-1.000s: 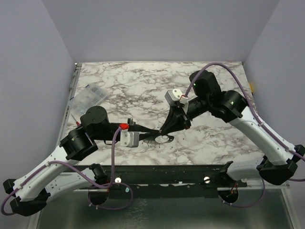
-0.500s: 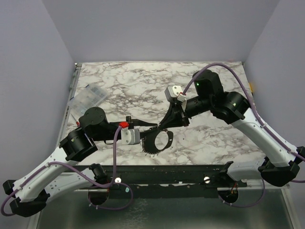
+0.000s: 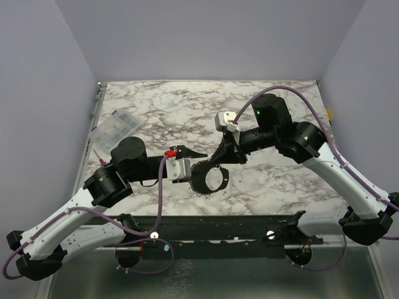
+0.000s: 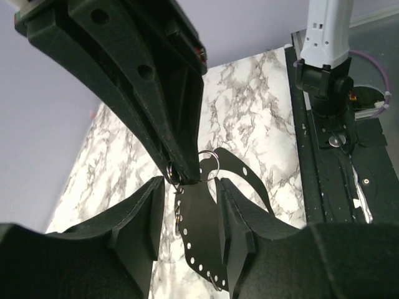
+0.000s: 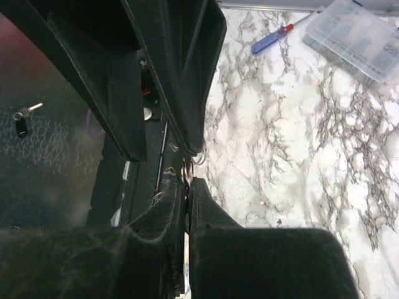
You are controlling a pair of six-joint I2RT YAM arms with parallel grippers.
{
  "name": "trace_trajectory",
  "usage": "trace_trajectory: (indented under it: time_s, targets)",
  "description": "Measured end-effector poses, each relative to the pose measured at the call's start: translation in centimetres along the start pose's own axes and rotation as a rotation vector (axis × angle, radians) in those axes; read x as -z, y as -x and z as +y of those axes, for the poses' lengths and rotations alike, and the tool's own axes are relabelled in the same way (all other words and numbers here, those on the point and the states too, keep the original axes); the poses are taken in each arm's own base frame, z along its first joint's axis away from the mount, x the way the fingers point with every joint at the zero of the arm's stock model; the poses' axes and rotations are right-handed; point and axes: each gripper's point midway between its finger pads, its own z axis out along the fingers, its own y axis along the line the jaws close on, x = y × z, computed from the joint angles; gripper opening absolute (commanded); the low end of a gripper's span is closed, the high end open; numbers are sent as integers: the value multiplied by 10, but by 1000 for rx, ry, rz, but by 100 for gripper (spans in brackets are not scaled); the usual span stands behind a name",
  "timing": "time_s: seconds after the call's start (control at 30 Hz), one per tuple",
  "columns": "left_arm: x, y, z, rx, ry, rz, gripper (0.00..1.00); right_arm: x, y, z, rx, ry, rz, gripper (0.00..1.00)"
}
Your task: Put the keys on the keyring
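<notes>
The keyring (image 3: 209, 180) is a black thin-walled hoop with pale dots round its rim, hanging high over the marble. My right gripper (image 3: 216, 166) is shut on the hoop's top edge, where small silver split rings (image 4: 209, 164) sit at its fingertips (image 5: 189, 177). My left gripper (image 4: 190, 184) stands open on either side of the hoop's black band (image 4: 201, 224), its pads apart from it. In the top view the left gripper (image 3: 198, 162) sits just left of the hoop. A tiny key with a dark piece (image 5: 20, 122) lies on the dark surface beyond the table's front.
A clear plastic box (image 3: 116, 129) lies at the table's left edge, seen too in the right wrist view as the box (image 5: 358, 36), with a blue-handled screwdriver (image 5: 272, 38) beside it. The black rail (image 3: 212, 227) runs along the front edge.
My left gripper has opened and let go of the hoop, and its wrist has shifted right and farther back. The hoop has turned from edge-on to a round outline under the right gripper.
</notes>
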Motion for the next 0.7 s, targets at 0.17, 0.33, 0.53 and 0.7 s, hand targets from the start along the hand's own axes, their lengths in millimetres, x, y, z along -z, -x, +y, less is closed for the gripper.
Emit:
trace_trajectory:
  time_s: [0.17,0.33,0.53,0.7]
  targets:
    - [-14,-9,19,134,79,61,33,3,-7,-5,-9,-46,20,1]
    - [-21,-13,23,234,104,82,22,6,-11,-10,-11,-87,31,1]
    - [-25,-15,23,293,109,90,18,7,-14,-12,-13,-105,40,1]
    - [-27,-17,23,307,107,96,22,7,-16,-13,-16,-113,45,1]
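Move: The metal rings pinched in the right fingertips are about 2 cm to the right of the open left fingers, roughly 1 cm ahead and about level with them. The black perforated plate hangs there too, its middle some 4 cm back, 2 cm right and 5 cm below the left fingers. From the right hand, the rings are at the pads, poking out about 1 cm to its left. Bring the half-open left gripper forward about 3 cm and 2 cm right, in to the rings at the right fingertips, rolling it some 15 to 20 degrees so its forward side dips, and narrow its fingers round the ring there without shutting fully. Meanwhile, keep the right grip closed on the rings and ease that hand forward, right and down, little more than 1 cm each way. ##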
